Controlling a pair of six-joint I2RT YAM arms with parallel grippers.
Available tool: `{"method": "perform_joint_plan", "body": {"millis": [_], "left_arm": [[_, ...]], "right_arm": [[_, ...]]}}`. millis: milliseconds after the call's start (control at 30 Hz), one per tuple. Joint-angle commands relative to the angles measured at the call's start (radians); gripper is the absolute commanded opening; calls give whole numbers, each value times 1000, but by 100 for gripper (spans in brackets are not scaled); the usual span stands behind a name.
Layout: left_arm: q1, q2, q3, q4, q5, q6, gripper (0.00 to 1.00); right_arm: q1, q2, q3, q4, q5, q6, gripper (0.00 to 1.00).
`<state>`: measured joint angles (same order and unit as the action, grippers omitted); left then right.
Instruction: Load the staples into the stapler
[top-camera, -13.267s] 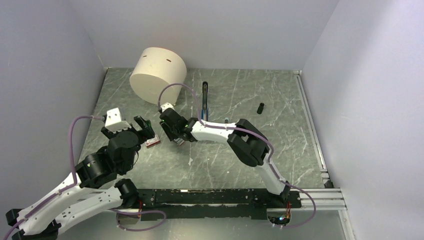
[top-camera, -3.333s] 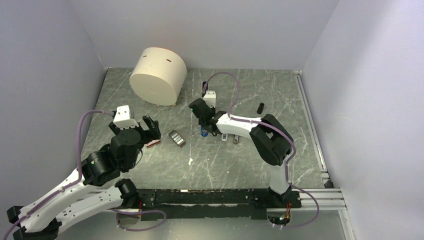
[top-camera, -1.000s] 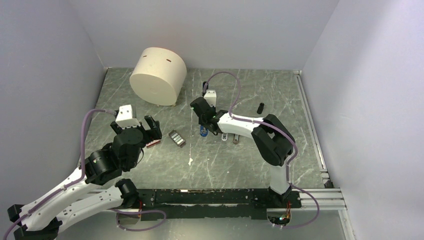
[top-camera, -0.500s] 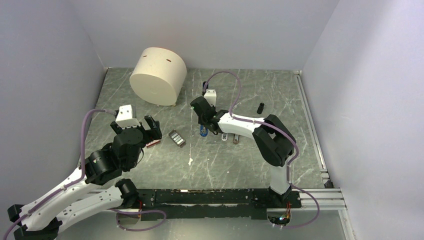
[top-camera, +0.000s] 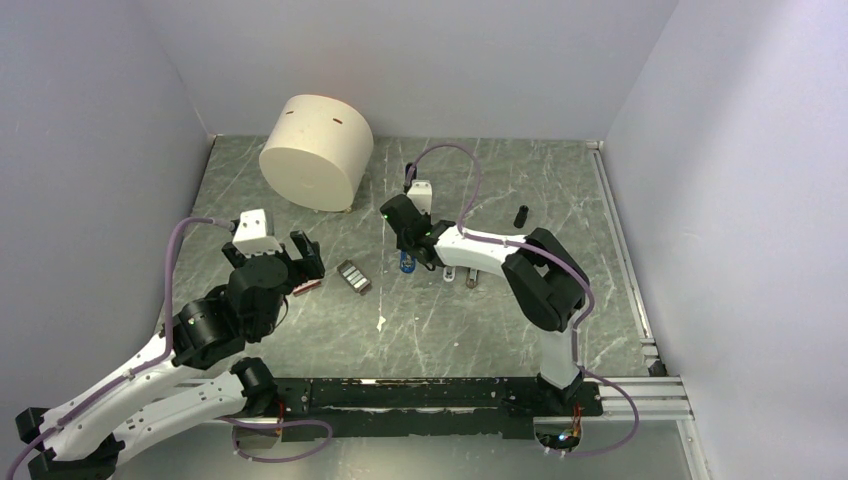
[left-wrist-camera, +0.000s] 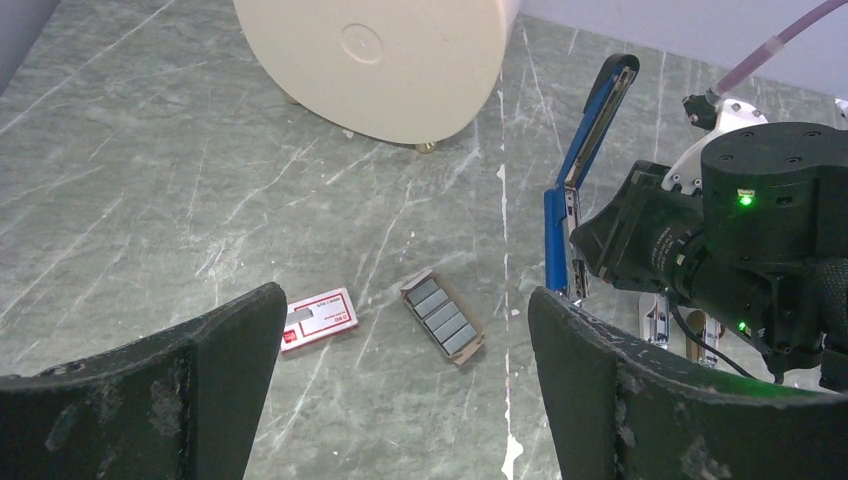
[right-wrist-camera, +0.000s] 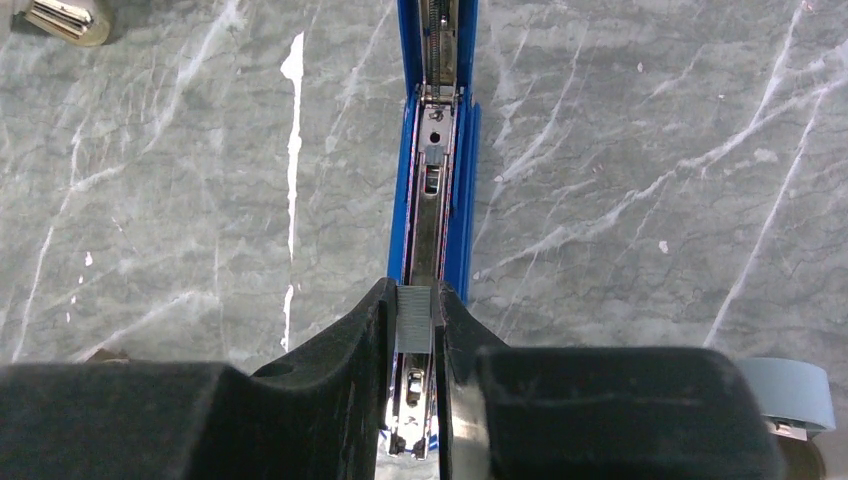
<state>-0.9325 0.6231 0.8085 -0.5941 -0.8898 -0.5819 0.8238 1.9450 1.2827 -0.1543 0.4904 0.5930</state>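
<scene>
The blue stapler (right-wrist-camera: 437, 150) lies flipped open on the table, its metal channel facing up. My right gripper (right-wrist-camera: 414, 322) is shut on a small ribbed silver block of staples (right-wrist-camera: 414, 318), held right over the near end of that channel. In the top view the right gripper (top-camera: 405, 242) covers most of the stapler (top-camera: 406, 263). More staples (left-wrist-camera: 443, 317) lie in an open cardboard tray, with the red-and-white box sleeve (left-wrist-camera: 318, 318) to its left. My left gripper (left-wrist-camera: 400, 385) hangs open above and in front of them, holding nothing.
A large cream cylinder (top-camera: 316, 150) stands at the back left. A small black cylinder (top-camera: 521, 216) is at the back right. A shiny metal piece (top-camera: 471, 279) lies beside the right arm, and a pale-blue capsule (right-wrist-camera: 795, 395) lies near the right gripper.
</scene>
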Motion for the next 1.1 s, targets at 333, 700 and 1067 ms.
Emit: {"method": "perform_joint_plan", "body": {"millis": [333,700,1067], "left_arm": [[-3,0,6,25,-8,13,95],[-2,-2,6,24,-8,10,95],[-2,11,-3,68,64,43,93]], "right_arm": [[-8,27,12,10,30,2,20],[-8,19,9,-2,18,6,29],[-34,-108,20,-11,-18,-38,53]]}}
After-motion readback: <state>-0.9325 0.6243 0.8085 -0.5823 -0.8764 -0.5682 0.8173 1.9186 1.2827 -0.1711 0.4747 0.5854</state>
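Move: The right hand already pinches the staple strip, right over the open stapler's magazine channel, whose middle lies about 1 cm ahead and 1 cm below. The staple tray lies some 6 cm back and 10 cm to the left; the small light-blue stapler is about 3 cm back and 8 cm right, with the small brown stapler roughly 5 cm back and 13 cm right. From the left hand, the strip lies around 15 cm ahead, 20 cm right and 21 cm below. Still pinching the staple strip, the right hand eases it straight down less than 1 cm into the stapler's channel and holds there. The fingers then open from nearly shut to about half, letting go on both sides of the strip, and the hand starts straight up, rising about 1.5 cm off the magazine. ##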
